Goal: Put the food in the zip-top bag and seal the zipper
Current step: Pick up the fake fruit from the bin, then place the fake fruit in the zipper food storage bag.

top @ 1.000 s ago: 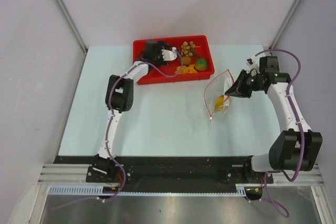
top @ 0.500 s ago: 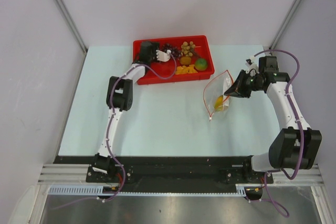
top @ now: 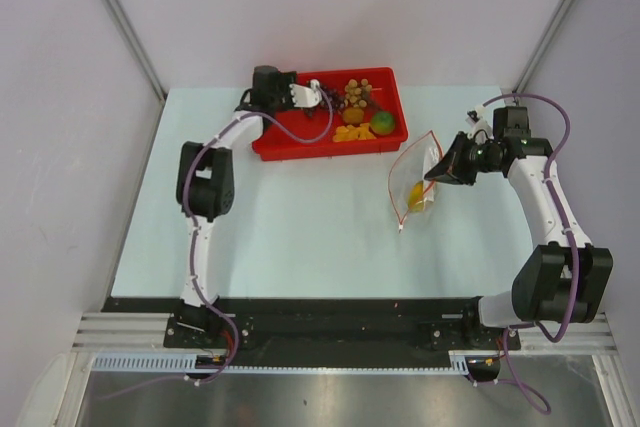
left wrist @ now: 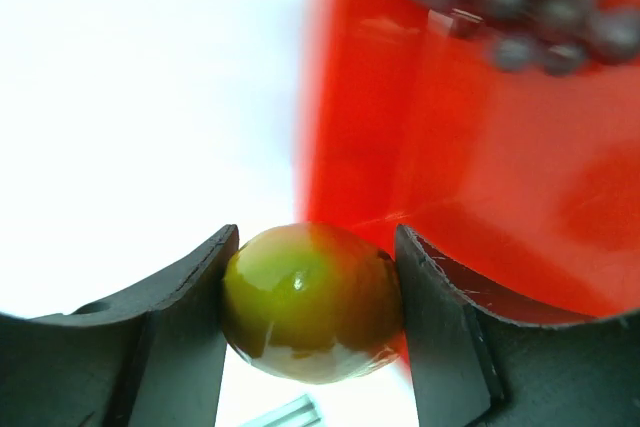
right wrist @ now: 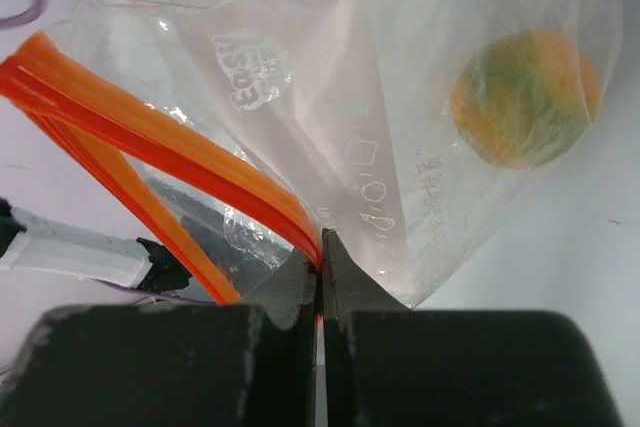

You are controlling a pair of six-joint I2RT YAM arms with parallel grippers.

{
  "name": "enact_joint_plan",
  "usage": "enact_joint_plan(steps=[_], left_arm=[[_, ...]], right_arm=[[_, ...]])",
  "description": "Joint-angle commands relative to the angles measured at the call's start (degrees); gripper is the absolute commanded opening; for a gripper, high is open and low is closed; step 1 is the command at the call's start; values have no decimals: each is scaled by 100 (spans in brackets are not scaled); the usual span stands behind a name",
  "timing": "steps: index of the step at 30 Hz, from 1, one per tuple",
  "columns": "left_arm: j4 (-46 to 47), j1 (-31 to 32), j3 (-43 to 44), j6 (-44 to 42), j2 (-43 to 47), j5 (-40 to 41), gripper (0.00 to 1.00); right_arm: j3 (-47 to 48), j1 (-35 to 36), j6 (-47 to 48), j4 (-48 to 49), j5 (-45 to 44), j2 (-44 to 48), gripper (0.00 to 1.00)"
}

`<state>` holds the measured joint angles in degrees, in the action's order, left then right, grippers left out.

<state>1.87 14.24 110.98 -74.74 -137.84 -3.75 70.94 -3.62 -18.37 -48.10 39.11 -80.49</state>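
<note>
A green-and-red mango sits between my left gripper's two dark fingers, which touch it on both sides, beside the red tray's wall. From above, that gripper is over the tray's back left part. My right gripper is shut on the orange zipper of the clear zip-top bag, holding the mouth up and open at the right of the table. A yellow-orange mango lies inside the bag.
The red tray at the back holds a dark grape bunch, a tan ball cluster, a round green fruit and orange chunks. The enclosure walls stand close on both sides.
My left gripper has narrowed from wide open onto the green-and-red mango, and its arm has swung back and left over the tray. The right arm and the bag have not moved.
</note>
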Motion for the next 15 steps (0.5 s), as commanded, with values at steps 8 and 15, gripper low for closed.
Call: enact_joint_plan(steps=[8,15], left_arm=[[-2239,1070,-350,2901,3481,-1320,27],[-2614,2503,-523,5415,4405,-2569,22]], right_arm=[[17,63,-114,362,360,7,0],[-18,63,-176,398,246,51,0]])
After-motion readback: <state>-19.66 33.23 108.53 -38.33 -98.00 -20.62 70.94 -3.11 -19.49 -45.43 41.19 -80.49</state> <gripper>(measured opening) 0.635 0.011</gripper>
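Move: The orange fruit is already in the left fingers, over the bin's far left part; the bag mouth it is bound for lies some 35 cm back, 27 cm right and about 6 cm above that hand. In the bin, the dark grapes lie about 5 cm ahead and 8 cm right of the left hand, the green fruit 21 cm right and 2 cm back, both some 5 cm lower. The mouth's middle is about 4 cm left and 1 cm ahead of the right hand, slightly below. The orange fruit, still pinched in the left fingers, is whisked up out of the bin, almost straight up at first, then increasingly back and right towards the open bag: some 30 cm up, 25 back and 18 right. On the way the wrist rolls roughly 40 degrees, its left side dropping, and swings clockwise. The right hand keeps its shut pinch on the zipper edge, staying nearly in place. ##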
